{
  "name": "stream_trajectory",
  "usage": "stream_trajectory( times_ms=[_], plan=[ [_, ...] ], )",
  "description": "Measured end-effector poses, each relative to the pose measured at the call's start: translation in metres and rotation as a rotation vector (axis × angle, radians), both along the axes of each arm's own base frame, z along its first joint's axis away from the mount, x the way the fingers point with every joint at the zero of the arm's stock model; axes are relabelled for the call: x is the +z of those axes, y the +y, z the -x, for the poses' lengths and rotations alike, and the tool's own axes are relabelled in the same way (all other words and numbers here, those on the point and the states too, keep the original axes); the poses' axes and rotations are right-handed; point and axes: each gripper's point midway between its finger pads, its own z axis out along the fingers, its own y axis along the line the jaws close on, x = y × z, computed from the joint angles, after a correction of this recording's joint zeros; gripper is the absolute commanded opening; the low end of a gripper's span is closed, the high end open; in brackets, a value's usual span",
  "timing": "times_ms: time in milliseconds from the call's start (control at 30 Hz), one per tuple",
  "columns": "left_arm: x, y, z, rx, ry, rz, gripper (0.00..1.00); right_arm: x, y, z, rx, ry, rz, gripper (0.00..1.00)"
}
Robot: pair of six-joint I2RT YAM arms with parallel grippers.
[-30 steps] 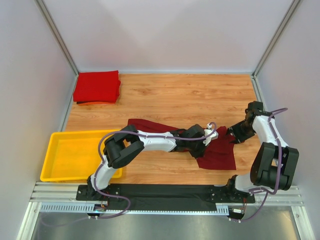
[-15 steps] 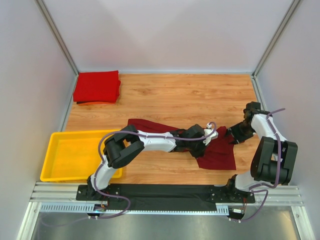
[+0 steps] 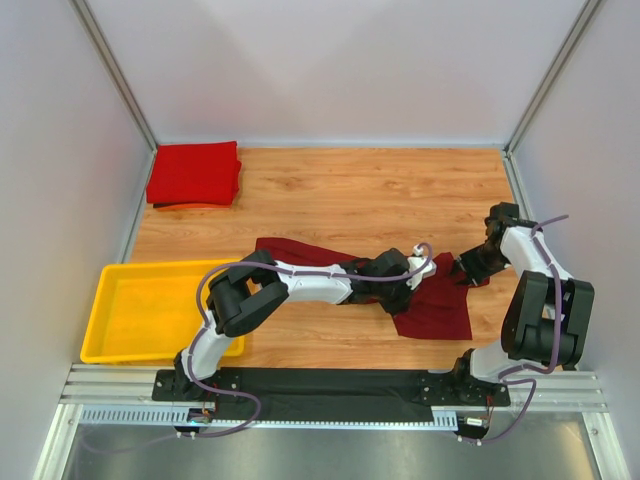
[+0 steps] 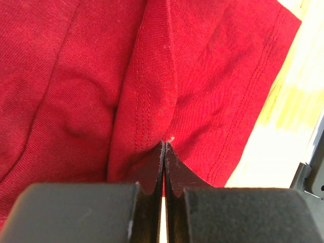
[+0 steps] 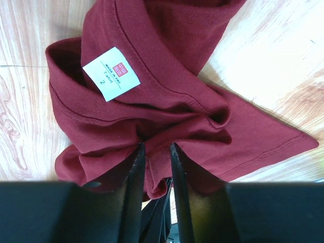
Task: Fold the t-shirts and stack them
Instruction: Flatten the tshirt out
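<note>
The dark maroon t-shirt (image 3: 435, 310) lies crumpled across the middle right of the table. My left gripper (image 3: 418, 274) rests on its middle and is shut on a seamed ridge of the cloth (image 4: 147, 101), pinched at the tips of the left gripper (image 4: 164, 145). My right gripper (image 3: 468, 268) is at the shirt's right edge. In the right wrist view the right gripper (image 5: 157, 148) has its jaws narrowly apart, with a bunched fold of the maroon t-shirt (image 5: 167, 96) between them, below the white neck label (image 5: 111, 73). The brighter red t-shirt (image 3: 193, 172) sits folded at the back left corner.
A yellow plastic tray (image 3: 100, 300) stands at the near left beside the left arm's base. White walls with metal posts close in the wooden table (image 3: 380, 190) on three sides. A black rail runs along the near edge.
The right gripper's jaws have narrowed around the shirt fold, and that arm has edged slightly left. The left arm and both shirts have not moved.
</note>
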Motion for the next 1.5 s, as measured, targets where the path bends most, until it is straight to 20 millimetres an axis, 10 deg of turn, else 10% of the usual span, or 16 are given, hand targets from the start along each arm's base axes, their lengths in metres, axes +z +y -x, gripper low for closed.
stream_trajectory(
  times_ms=[500, 600, 833, 933, 1100, 1233, 1500],
  plan=[
    [-0.002, 0.007, 0.0, 0.025, -0.001, -0.002, 0.01, 0.003, 0.001, 0.0, -0.005, -0.026, 0.002, 0.0],
    [0.005, 0.009, -0.003, 0.062, -0.004, -0.003, 0.34, 0.01, 0.0, -0.001, 0.014, -0.059, 0.014, 0.0],
    [0.087, 0.04, -0.028, 0.256, -0.005, 0.008, 0.5, 0.04, -0.031, -0.003, 0.05, -0.166, 0.157, 0.0],
    [0.143, 0.079, -0.062, 0.403, -0.026, 0.048, 0.5, 0.061, -0.053, -0.012, 0.059, -0.21, 0.243, 0.0],
    [0.186, 0.213, -0.146, 0.795, -0.035, 0.081, 0.51, 0.093, -0.074, -0.023, 0.082, -0.285, 0.362, 0.0],
    [0.149, 0.317, -0.179, 1.055, 0.058, -0.035, 0.5, 0.1, -0.092, -0.016, 0.053, -0.282, 0.43, 0.0],
    [0.066, 0.365, -0.19, 1.129, 0.331, -0.203, 0.49, 0.112, -0.116, -0.016, -0.016, -0.29, 0.484, 0.0]
  ],
)
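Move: The crumpled t-shirt's raised fold lies right between the right hand's fingers, about 1 cm below its hand point; the shirt's loose flap is some 11 cm back and 6 cm left. From the left hand, still shut on the cloth, the shirt's left end lies about 34 cm left, 17 cm ahead and 2 cm lower. The yellow tray is roughly 60 cm left, level with that hand; the folded red stack is about 53 cm left and 37 cm ahead. The shirt's fold is pinched as the right fingers close fully, then drawn right and up about 11 cm each way while the right wrist tilts some 30 degrees, tips swinging to the right. The left hand comes off the cloth, opens half-way, and arcs high over the shirt towards its left end, about 36 cm left and 19 cm forward, turning some 65 degrees counter-clockwise and descending again. ##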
